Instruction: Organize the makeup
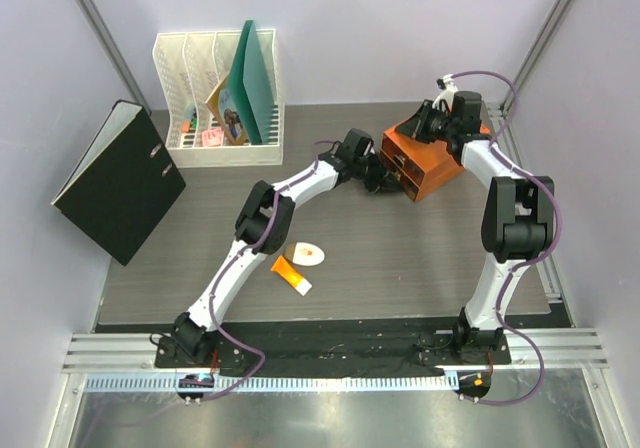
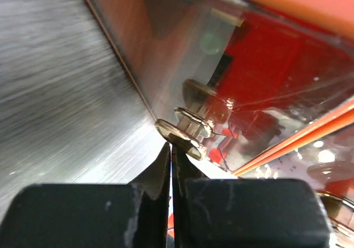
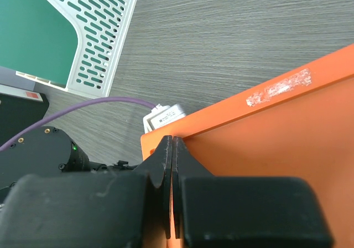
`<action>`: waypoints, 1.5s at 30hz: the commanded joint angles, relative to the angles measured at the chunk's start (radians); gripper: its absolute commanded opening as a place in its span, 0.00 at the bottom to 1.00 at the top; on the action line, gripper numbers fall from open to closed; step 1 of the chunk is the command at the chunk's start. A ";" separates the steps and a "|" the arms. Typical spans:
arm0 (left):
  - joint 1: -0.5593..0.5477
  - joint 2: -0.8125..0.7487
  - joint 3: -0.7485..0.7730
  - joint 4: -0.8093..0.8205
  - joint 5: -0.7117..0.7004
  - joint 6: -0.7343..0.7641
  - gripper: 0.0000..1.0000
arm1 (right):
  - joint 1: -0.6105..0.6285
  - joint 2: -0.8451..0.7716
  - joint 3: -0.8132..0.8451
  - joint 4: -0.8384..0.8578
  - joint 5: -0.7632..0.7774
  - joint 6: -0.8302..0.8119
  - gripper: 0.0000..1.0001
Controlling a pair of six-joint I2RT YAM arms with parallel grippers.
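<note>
Two pieces of makeup lie on the table in the top view: a white oval compact (image 1: 307, 254) and an orange white-capped tube (image 1: 291, 275), both near the left arm's elbow. The orange drawer box (image 1: 425, 163) stands at the back right. My left gripper (image 1: 385, 180) is shut at the box's front. In the left wrist view the left gripper's (image 2: 171, 147) tips touch the rim of a metal drawer knob (image 2: 180, 135) on a clear drawer front (image 2: 249, 65). My right gripper (image 3: 172, 140) is shut, its tips pressing on the orange box's top (image 3: 265, 137) near a corner.
A white file rack (image 1: 220, 88) with a green folder (image 1: 255, 73) stands at the back left, and also shows in the right wrist view (image 3: 105, 32). A black binder (image 1: 120, 183) leans at the left edge. The left arm's purple cable (image 3: 94, 101) runs beside the box.
</note>
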 commanded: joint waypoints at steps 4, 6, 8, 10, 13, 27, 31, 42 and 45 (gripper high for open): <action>0.006 -0.124 -0.080 0.189 -0.016 0.007 0.00 | 0.009 0.153 -0.118 -0.433 0.118 -0.081 0.01; 0.006 -0.167 -0.126 0.178 -0.031 0.042 0.02 | 0.009 0.153 -0.118 -0.433 0.117 -0.081 0.01; 0.006 -0.224 -0.164 0.152 -0.053 0.102 0.05 | 0.009 0.151 -0.118 -0.433 0.118 -0.081 0.01; 0.009 -0.271 -0.177 0.105 -0.066 0.166 0.10 | 0.007 0.151 -0.118 -0.433 0.118 -0.081 0.01; 0.009 -0.306 -0.183 0.050 -0.089 0.211 0.20 | 0.009 0.153 -0.118 -0.433 0.117 -0.079 0.01; 0.010 -0.254 0.171 -0.460 -0.384 0.541 0.47 | 0.009 0.150 -0.118 -0.429 0.118 -0.078 0.01; 0.010 -0.254 0.139 -0.469 -0.418 0.512 0.47 | 0.009 0.153 -0.118 -0.429 0.118 -0.079 0.01; 0.009 -0.211 0.150 -0.380 -0.357 0.435 0.49 | 0.007 0.151 -0.119 -0.428 0.120 -0.076 0.01; 0.007 -0.202 0.145 -0.343 -0.324 0.412 0.52 | 0.009 0.151 -0.119 -0.428 0.120 -0.078 0.01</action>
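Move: The left hand's shut fingertips are at the lower drawer's knob; the upper drawer's knob, which matters next, sits about 6 cm above them and roughly 1 cm farther forward. The orange cabinet's middle is some 8 cm to their right, 5 cm forward and 3 cm up. The yellow tube lies about 23 cm back, 27 cm left and 5 cm lower. From the right hand, the upper knob is some 6 cm back, 2 cm left and 4 cm down. The left hand comes off the lower drawer's knob and climbs about 14 cm up past the upper drawer, drawing away to the left by some 5 cm, and its fingers spread from shut to about half open. It then sinks roughly 6 cm again in front of the upper knob while still edging left, ending about 3 cm farther forward with the wrist turned some 30 degrees so that the fingers point more steeply down, while the right hand's shut fingers stay put on the cabinet top. ##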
